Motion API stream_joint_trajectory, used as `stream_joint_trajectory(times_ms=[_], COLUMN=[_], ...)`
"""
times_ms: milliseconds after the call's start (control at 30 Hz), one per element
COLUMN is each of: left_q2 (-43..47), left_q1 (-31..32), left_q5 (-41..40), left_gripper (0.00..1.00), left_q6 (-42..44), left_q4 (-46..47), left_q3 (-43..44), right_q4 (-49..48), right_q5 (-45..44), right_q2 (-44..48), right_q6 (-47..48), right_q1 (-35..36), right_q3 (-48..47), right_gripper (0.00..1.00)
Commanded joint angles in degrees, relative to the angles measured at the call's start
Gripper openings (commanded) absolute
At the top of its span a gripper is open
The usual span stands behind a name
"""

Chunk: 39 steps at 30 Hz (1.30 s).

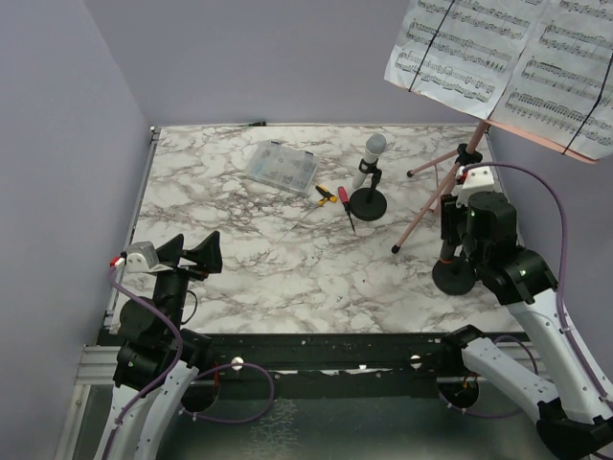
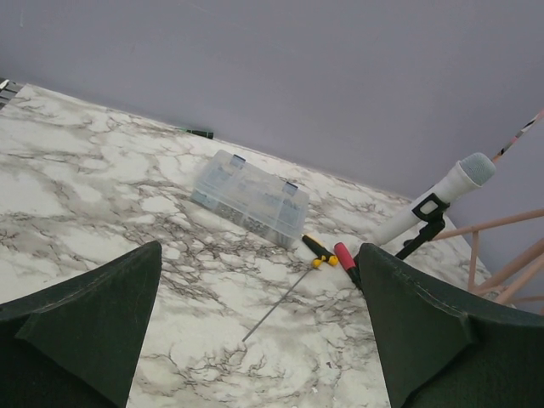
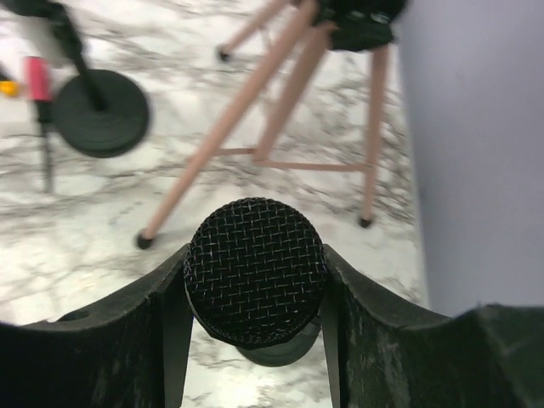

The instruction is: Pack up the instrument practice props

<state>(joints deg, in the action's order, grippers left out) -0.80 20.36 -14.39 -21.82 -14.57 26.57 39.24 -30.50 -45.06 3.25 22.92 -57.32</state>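
My right gripper (image 3: 255, 285) is shut on the mesh head of the black microphone (image 3: 255, 246), one finger pressed against each side. Below it shows part of that microphone's round black holder (image 3: 276, 350), whose base (image 1: 453, 277) stands at the table's right. The grey-headed microphone (image 1: 374, 146) stands tilted in the other black holder (image 1: 368, 204) near the middle back. The pink tripod (image 1: 436, 196) rises at the back right, carrying white sheet-music pages (image 1: 508, 57). My left gripper (image 1: 182, 251) hangs open at the near left, holding nothing.
A clear plastic compartment box (image 1: 281, 168) lies at the back centre. A yellow screwdriver (image 1: 324, 192) and a red one (image 1: 343, 197) lie beside the grey microphone's holder. The tripod's legs (image 3: 246, 110) spread just beyond my right gripper. Purple walls close in on the left, back and right.
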Motion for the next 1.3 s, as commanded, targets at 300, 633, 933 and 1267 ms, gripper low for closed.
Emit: stream_joint_trajectory(times_ms=[300, 633, 933, 1267], left_q2=[-2.57, -6.06, -12.96, -14.28], left_q1=[-0.36, -1.20, -1.19, -1.19], left_q5=[2.91, 4.12, 9.03, 14.31], left_gripper=[0.99, 0.99, 0.99, 0.99], left_q6=[0.98, 1.51, 2.85, 3.55], left_q4=[1.40, 1.72, 3.97, 6.34], left_q3=[-0.11, -0.18, -0.33, -1.43], right_q4=[-6.00, -6.13, -24.23, -40.65], right_q5=[39.72, 55.29, 63.69, 51.32], right_q2=[-2.77, -6.68, -10.77, -19.38], right_q6=[1.17, -0.06, -7.89, -11.06], right_q1=[0.20, 0.20, 1.70, 13.09], right_q3=[-7.58, -11.04, -6.36, -4.35], right_gripper=[0.14, 0.14, 0.12, 0.09])
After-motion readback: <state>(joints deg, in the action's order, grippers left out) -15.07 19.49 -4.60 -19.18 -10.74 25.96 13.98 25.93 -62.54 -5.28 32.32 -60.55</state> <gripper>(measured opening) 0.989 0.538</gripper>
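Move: From the right hand, already holding the black microphone on its stand, the open table between the arms lies about 30 cm left, level fore-and-aft and some 22 below. The white microphone stands roughly 22 cm ahead and 23 left; the red screwdriver is 20 ahead, 30 left, and the music stand's near foot 8 ahead, 15 left. For the left hand, the black microphone is about 65 cm right, 5 ahead and slightly lower. Swinging left by about 25 cm, the right hand keeps its grip on the black microphone and carries it, stand included, to the open table short of the white microphone, turning nearly 60 degrees counter-clockwise and rolling its left side up some 30, rising slightly before easing down. The open left hand drifts forward, down and right a few centimetres towards it, tipping down slightly. ##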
